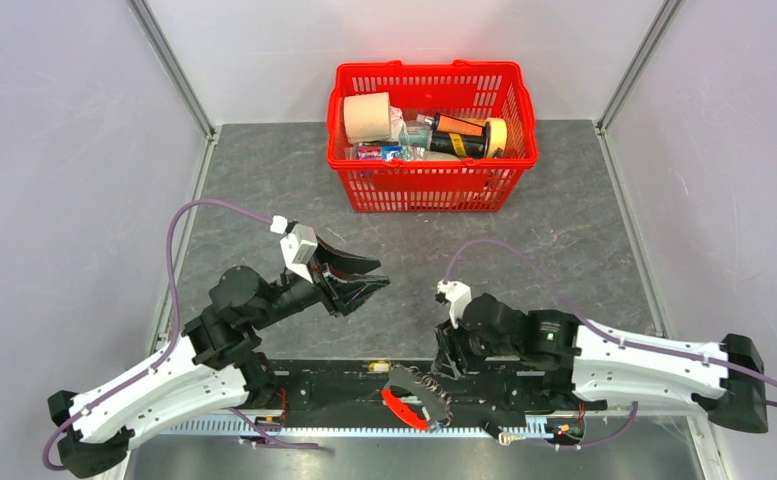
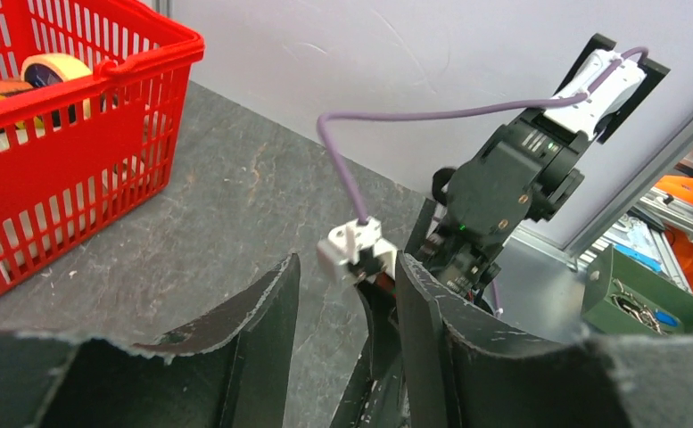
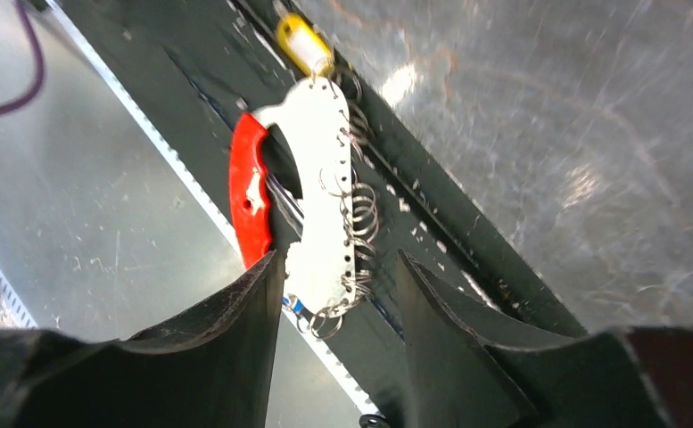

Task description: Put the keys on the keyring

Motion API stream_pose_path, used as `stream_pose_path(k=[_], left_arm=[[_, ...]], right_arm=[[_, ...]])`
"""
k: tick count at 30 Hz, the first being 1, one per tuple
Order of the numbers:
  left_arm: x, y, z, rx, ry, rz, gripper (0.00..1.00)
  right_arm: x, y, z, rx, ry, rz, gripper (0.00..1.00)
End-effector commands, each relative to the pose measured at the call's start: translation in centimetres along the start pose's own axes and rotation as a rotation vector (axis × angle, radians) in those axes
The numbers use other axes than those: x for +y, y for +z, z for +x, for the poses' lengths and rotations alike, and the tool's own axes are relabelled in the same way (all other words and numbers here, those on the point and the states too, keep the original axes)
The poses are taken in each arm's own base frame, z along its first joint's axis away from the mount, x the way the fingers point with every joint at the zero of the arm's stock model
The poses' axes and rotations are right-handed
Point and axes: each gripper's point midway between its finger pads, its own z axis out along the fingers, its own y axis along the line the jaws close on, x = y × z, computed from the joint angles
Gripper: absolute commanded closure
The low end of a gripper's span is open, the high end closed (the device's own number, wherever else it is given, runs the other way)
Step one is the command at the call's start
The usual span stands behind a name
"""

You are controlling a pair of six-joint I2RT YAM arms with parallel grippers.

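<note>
The keyring [image 1: 411, 403] lies on the black base rail at the near edge, between the two arm bases. In the right wrist view it is a red curved strap [image 3: 246, 192] beside a pale plate [image 3: 325, 196] hung with several small wire rings, a yellow tag [image 3: 304, 45] at its far end. A bit of blue [image 3: 300, 305] shows under its near end. My right gripper [image 3: 338, 267] is open, its jaws raised above the keyring, not around it; in the top view it [image 1: 442, 372] points down there. A small silvery key [image 1: 509, 437] lies at the front edge. My left gripper [image 1: 362, 285] is open and empty above the table.
A red basket [image 1: 434, 190] holding tape rolls and bottles stands at the back middle and shows in the left wrist view [image 2: 57, 134]. The left wrist view also shows the right arm [image 2: 503, 187] and a green box [image 2: 646, 303] beyond the table. Purple cables loop over both arms.
</note>
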Motion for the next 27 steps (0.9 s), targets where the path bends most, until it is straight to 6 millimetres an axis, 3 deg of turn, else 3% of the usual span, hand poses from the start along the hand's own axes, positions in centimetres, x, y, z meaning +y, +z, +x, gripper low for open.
stream_pose_path(k=[1, 8, 16, 22, 27], left_arm=[[0.4, -0.4, -0.2, -0.02, -0.037, -0.032, 0.49], [0.6, -1.2, 0.3, -0.022, -0.042, -0.041, 0.48], [0.4, -1.5, 0.6, -0.024, -0.053, -0.03, 0.47], [0.2, -1.9, 0.7, -0.027, -0.063, -0.024, 0.47], [0.1, -2.0, 0.9, -0.024, -0.069, -0.016, 0.47]], right_arm=[[1.5, 1.9, 2.4, 0.099, 0.119, -0.085, 0.43], [1.2, 3.3, 4.2, 0.132, 0.194, -0.106, 0.42], [0.6, 4.7, 2.3, 0.038, 0.174, -0.07, 0.44], [-0.1, 6.2, 2.5, 0.062, 0.168, -0.022, 0.47], [-1.1, 5.1, 3.5, 0.091, 0.172, 0.024, 0.47]])
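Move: The keyring, a metal plate edged with wire rings, lies on the black ledge, its middle about 6 cm left of the right hand, 5 cm back and 10 cm below. On the same level, its red handle is about 8 cm left and 7 cm back, and the yellow tag about 13 cm left and 1 cm ahead. From the left hand the keyring is some 13 cm back, 5 cm to the right and 33 cm below. Down towards the ring-lined edge of the keyring goes the right hand, sinking about 7.5 cm in all: first down and some 3 cm back, fingers swinging about ten degrees backward, then, after a brief check, slightly forward and left before sinking again. The fingers stay half open astride the rings; no touch can be made out. The left hand, half open and empty, drifts about 2 cm left and down. ##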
